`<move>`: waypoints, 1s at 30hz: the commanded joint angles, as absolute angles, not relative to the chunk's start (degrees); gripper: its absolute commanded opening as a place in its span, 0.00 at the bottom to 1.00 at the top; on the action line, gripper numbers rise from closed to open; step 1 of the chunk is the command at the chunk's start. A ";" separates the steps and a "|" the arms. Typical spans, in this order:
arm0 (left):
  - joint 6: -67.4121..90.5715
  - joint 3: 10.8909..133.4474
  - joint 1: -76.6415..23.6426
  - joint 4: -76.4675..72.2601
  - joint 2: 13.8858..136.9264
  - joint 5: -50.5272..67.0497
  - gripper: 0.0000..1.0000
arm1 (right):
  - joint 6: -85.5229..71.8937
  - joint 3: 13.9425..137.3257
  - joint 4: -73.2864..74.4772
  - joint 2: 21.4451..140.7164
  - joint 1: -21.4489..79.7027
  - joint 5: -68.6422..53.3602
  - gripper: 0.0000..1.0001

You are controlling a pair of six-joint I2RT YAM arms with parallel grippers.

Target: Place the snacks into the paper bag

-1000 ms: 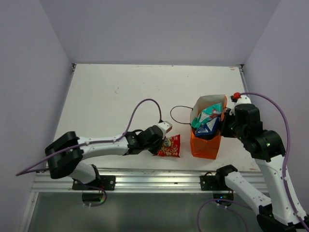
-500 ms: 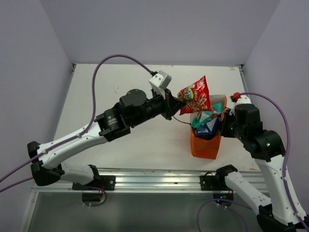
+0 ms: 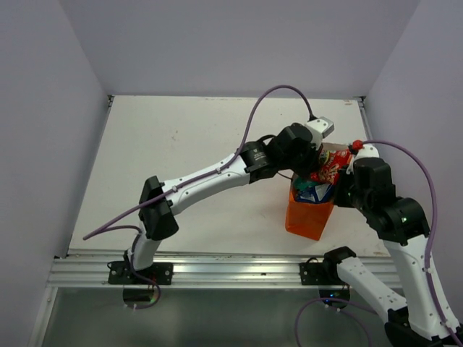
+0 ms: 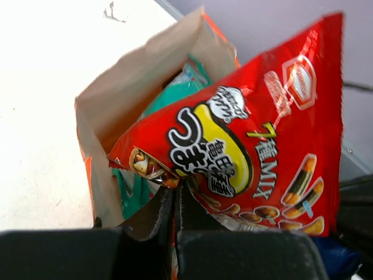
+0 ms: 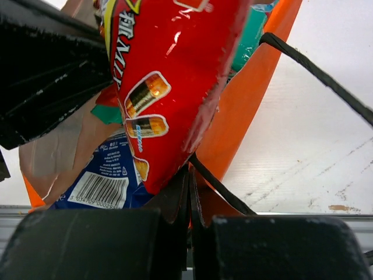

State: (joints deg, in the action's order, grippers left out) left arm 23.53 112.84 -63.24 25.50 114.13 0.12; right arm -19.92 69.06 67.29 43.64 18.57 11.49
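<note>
The orange paper bag stands upright at the front right of the table. My left gripper is shut on the small red packet and holds it over the bag's open mouth. The red packet fills the left wrist view. The teal packet and the blue-white packet sit inside the bag. My right gripper is shut on the bag's orange rim, beside a dark cord handle. The red packet hangs just above it. The dark brown packet is hidden.
The white table stretches left and behind the bag, ending at pale walls. The metal rail runs along the near edge. My left arm's purple cable arches over the table.
My left arm has lifted the red packet off the table and carried it right, to above the bag's mouth. My right gripper has kept its hold on the bag.
</note>
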 commanded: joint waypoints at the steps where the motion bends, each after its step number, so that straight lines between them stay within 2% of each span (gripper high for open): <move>1: 19.34 126.70 -65.21 38.48 118.38 -2.54 0.00 | -19.07 69.26 66.09 43.59 18.81 10.28 0.00; 7: 19.51 128.85 -66.62 45.61 120.06 -5.80 0.00 | -18.63 69.00 65.39 44.21 18.81 9.85 0.00; 11: 19.86 127.10 -66.97 45.62 116.12 -7.55 0.00 | -18.28 68.82 64.69 44.65 18.81 9.49 0.00; 12: 19.95 126.48 -67.06 44.92 114.89 -8.60 0.25 | -18.19 68.82 64.60 44.82 18.90 9.41 0.00; 14: 20.30 123.76 -67.06 41.95 110.86 -9.40 0.62 | -18.28 68.64 64.25 45.00 18.81 9.14 0.00; 15: 20.22 122.62 -67.06 40.62 109.35 -9.93 0.91 | -18.19 68.64 64.16 45.00 18.81 9.05 0.00; 16: 20.21 120.35 -67.15 39.30 106.29 -10.19 0.99 | -18.19 68.64 64.07 45.17 18.81 9.14 0.00; 24: 21.18 109.79 -68.64 27.86 93.79 -19.85 1.00 | -18.19 68.55 64.16 45.18 18.81 9.05 0.00; 30: 23.46 111.53 -68.20 35.41 99.31 -17.50 0.99 | -18.11 68.64 64.16 45.35 18.81 9.05 0.00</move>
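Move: The paper bag's mouth is right under the left hand, which already holds the red snack by one end; that snack's middle is some 5 cm to the hand's right and 1 cm ahead, level with it. The bag's middle lies 2 cm to the hand's right, level fore and aft, and about 12 cm below. Inside, the blue snack is about 5 cm back, 2 cm right and 7 cm down; the teal one 1 cm back, straight below by 6 cm. From the right hand, the bag's middle is 5 cm left, 4 cm ahead, 12 cm down. The red snack, still pinched, is nudged barely a centimetre right and up, then eased slightly left, back and down over the bag's mouth, the left hand rolling about 10 degrees, until the fingers spring wide open and let go. The empty left hand then pulls up about 15 cm and left some 8 cm, tilting its fingertips upward. The right hand stays shut on the bag's right rim. ##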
